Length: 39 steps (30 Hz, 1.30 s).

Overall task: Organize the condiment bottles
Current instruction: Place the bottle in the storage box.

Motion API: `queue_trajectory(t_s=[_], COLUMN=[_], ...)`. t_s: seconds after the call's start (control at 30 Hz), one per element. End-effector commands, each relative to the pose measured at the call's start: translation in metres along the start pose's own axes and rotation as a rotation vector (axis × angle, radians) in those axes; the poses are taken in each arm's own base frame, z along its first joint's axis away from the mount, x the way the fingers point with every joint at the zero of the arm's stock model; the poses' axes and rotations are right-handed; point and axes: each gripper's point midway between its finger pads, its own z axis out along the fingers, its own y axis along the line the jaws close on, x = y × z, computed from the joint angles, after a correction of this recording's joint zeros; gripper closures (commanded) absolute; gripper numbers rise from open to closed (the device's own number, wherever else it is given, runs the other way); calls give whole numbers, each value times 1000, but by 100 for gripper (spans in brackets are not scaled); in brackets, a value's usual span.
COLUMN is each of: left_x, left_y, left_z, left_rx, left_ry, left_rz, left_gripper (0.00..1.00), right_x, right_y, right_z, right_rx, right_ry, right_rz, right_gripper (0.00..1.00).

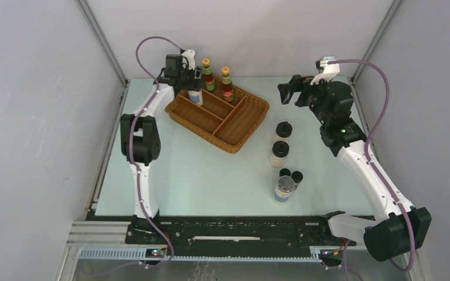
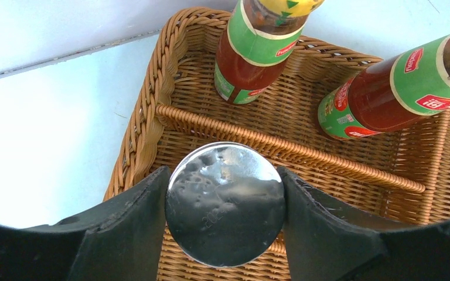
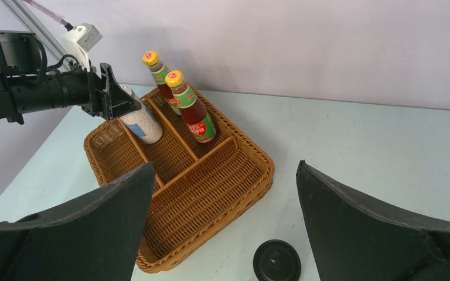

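Observation:
My left gripper point(image 1: 192, 82) is opening around a silver-lidded jar point(image 2: 225, 205), its fingers on both sides of the lid. The jar point(image 1: 195, 96) stands in the middle one of the wicker tray's three parallel compartments. Two red-brown sauce bottles point(image 1: 208, 75) point(image 1: 227, 85) stand upright in the tray's back compartment, just beyond the jar. My right gripper point(image 1: 286, 93) hangs open and empty above the table, right of the tray. On the table below it stand two black-capped shakers point(image 1: 283, 130) point(image 1: 279, 153), two tiny dark vials point(image 1: 285, 173) point(image 1: 297, 175) and a second silver-lidded jar point(image 1: 284, 188).
The tray's point(image 3: 263, 170) two long front compartments hold nothing. Enclosure walls and metal posts close in the table's back and sides. The loose bottles stand in a line between the tray and the right arm.

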Motion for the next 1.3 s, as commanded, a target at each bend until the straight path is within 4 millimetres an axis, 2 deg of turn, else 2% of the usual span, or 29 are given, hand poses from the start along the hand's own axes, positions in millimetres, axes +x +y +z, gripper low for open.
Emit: queue_trajectory(t_s=[0.0,0.2,0.43,0.97,1.27], left_x=[-43,-41,-46,-78,-103], left_y=[-13,-11,-9,-4,-8], left_z=[-6,-4,-6,-27,-47], left_rx=[26,14,-2,-41,-38], left_ry=[-106,-100,-117,-199,-259], left_rz=[7,-2,-5,3,-17], left_gripper=[28,20,16,12,12], right_x=[-9,-8,-7,-5,-1], right_y=[7,8,9,6,3], right_z=[2,2,2,3,3], right_rx=[-23,-27,-28,-26,-18], right_ry=[-34,-32,-29,-23,-6], right_rz=[-17,-20,-24,-38,-40], right_gripper=[1,1,1,1,0])
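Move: Between the left fingers sits the silver-capped bottle, already down in the storage box's middle slot, its middle roughly 5 cm straight below the hand. From that hand, one sauce bottle stands about 6 cm ahead and 6 cm right, the other about 2 cm ahead and 13 cm right, both middles 2 cm lower. From the right hand, the silver-capped bottle is about 21 cm ahead, 33 cm left and 25 cm below. Opening from about two-thirds to nearly wide, the left fingers let go of the silver-capped bottle on both sides of its lid. The hand shifts slightly right as they part, then slowly eases up about 1.5 cm, with some 1 cm of forward drift and a faint upward tilt, fingertips still flanking the lid. ##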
